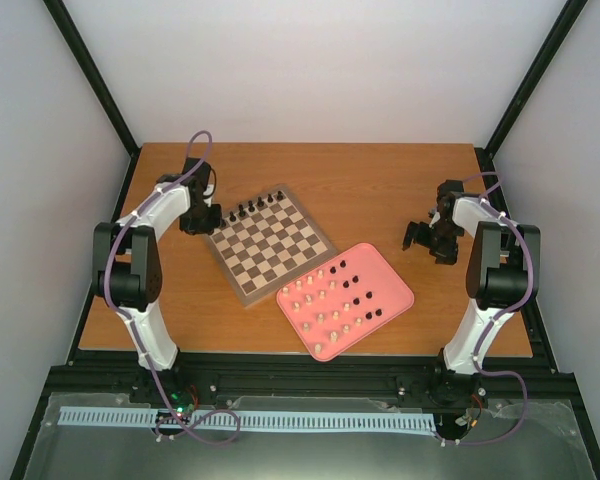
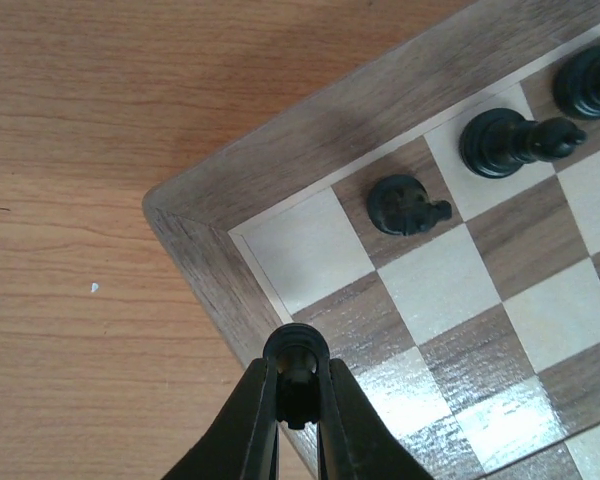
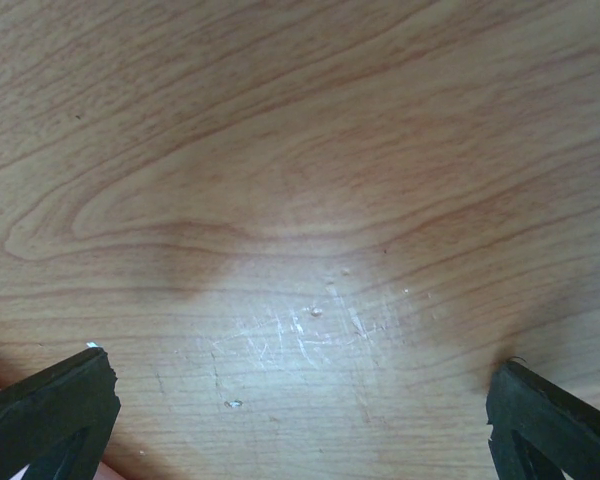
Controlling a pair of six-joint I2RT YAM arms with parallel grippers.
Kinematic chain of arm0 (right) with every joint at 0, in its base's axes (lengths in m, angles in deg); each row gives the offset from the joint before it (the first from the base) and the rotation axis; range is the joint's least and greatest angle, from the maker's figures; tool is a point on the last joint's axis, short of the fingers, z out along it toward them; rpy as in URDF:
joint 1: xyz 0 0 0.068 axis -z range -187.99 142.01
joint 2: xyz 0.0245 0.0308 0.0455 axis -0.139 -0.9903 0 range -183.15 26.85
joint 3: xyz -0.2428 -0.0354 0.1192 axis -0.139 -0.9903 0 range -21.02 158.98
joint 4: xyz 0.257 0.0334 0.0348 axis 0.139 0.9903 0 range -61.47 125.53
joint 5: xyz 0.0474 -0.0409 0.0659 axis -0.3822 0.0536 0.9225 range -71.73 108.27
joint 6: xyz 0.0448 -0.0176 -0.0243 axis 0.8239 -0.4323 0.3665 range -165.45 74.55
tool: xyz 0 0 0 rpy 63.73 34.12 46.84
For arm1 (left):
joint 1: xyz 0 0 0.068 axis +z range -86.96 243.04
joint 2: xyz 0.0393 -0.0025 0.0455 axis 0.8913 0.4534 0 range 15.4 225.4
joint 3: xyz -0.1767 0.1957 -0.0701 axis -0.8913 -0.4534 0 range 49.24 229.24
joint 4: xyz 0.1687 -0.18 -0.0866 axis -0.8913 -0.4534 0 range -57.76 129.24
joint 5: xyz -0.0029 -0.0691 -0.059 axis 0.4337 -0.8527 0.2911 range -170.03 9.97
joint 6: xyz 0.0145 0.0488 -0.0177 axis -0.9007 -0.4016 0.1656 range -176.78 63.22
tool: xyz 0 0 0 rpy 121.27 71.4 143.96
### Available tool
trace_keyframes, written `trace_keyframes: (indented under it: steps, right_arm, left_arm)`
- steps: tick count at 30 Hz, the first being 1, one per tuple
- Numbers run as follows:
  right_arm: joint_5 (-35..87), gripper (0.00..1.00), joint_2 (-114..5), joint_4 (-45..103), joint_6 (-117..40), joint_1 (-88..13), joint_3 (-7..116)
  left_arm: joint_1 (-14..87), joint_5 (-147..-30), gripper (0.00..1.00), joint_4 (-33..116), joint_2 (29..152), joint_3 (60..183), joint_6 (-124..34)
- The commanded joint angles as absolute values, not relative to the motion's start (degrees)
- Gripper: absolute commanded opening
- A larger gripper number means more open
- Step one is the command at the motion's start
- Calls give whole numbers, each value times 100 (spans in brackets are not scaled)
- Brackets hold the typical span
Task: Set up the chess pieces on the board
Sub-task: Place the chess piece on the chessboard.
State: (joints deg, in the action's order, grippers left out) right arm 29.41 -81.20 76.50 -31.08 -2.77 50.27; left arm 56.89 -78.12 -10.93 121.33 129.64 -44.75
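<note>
The board [image 1: 277,250] lies in the middle of the table, turned at an angle. Several dark chess pieces [image 1: 252,208] stand in a row along its far edge. My left gripper [image 1: 201,222] hovers over the board's left corner. In the left wrist view this gripper [image 2: 297,372] is shut on a small dark piece [image 2: 296,343], just above the board's border. The cream corner square [image 2: 305,250] is empty, with a dark knight [image 2: 405,204] on the square beside it. My right gripper [image 1: 420,238] hangs open over bare wood, its fingertips [image 3: 55,412] wide apart.
A pink tray [image 1: 392,272] lies right of the board, holding several cream pieces [image 1: 315,302] and dark pieces [image 1: 355,277]. Two more dark pieces [image 2: 507,142] stand further along the row. Black frame posts and white walls close in the table.
</note>
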Motion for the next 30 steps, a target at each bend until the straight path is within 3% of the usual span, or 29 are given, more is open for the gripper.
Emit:
trace_keyframes:
  steps: [1, 30]
  right_arm:
    - [2797, 100, -8087, 7634, -3152, -278, 5061]
    - [3128, 100, -6978, 7801, -3297, -325, 5475]
  left_arm:
    - [5695, -7801, 2, -869, 12251, 13231, -4379]
    - [5691, -7800, 9, -584, 12684, 13315, -4285]
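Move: The left hand holds a black rook upright; the empty light corner square lies about 3 cm ahead of that hand, level with it sideways, some 6 cm below. The black knight stands about 4 cm ahead and 3 cm to the right, with the next black piece roughly 6 cm ahead and 6 cm right, both some 4 cm lower. From the right hand, the corner square is some 58 cm left and 5 cm ahead, near its own height. Keeping the rook, left eases 2 cm forward and down towards the corner square; open right rises 9 cm. ##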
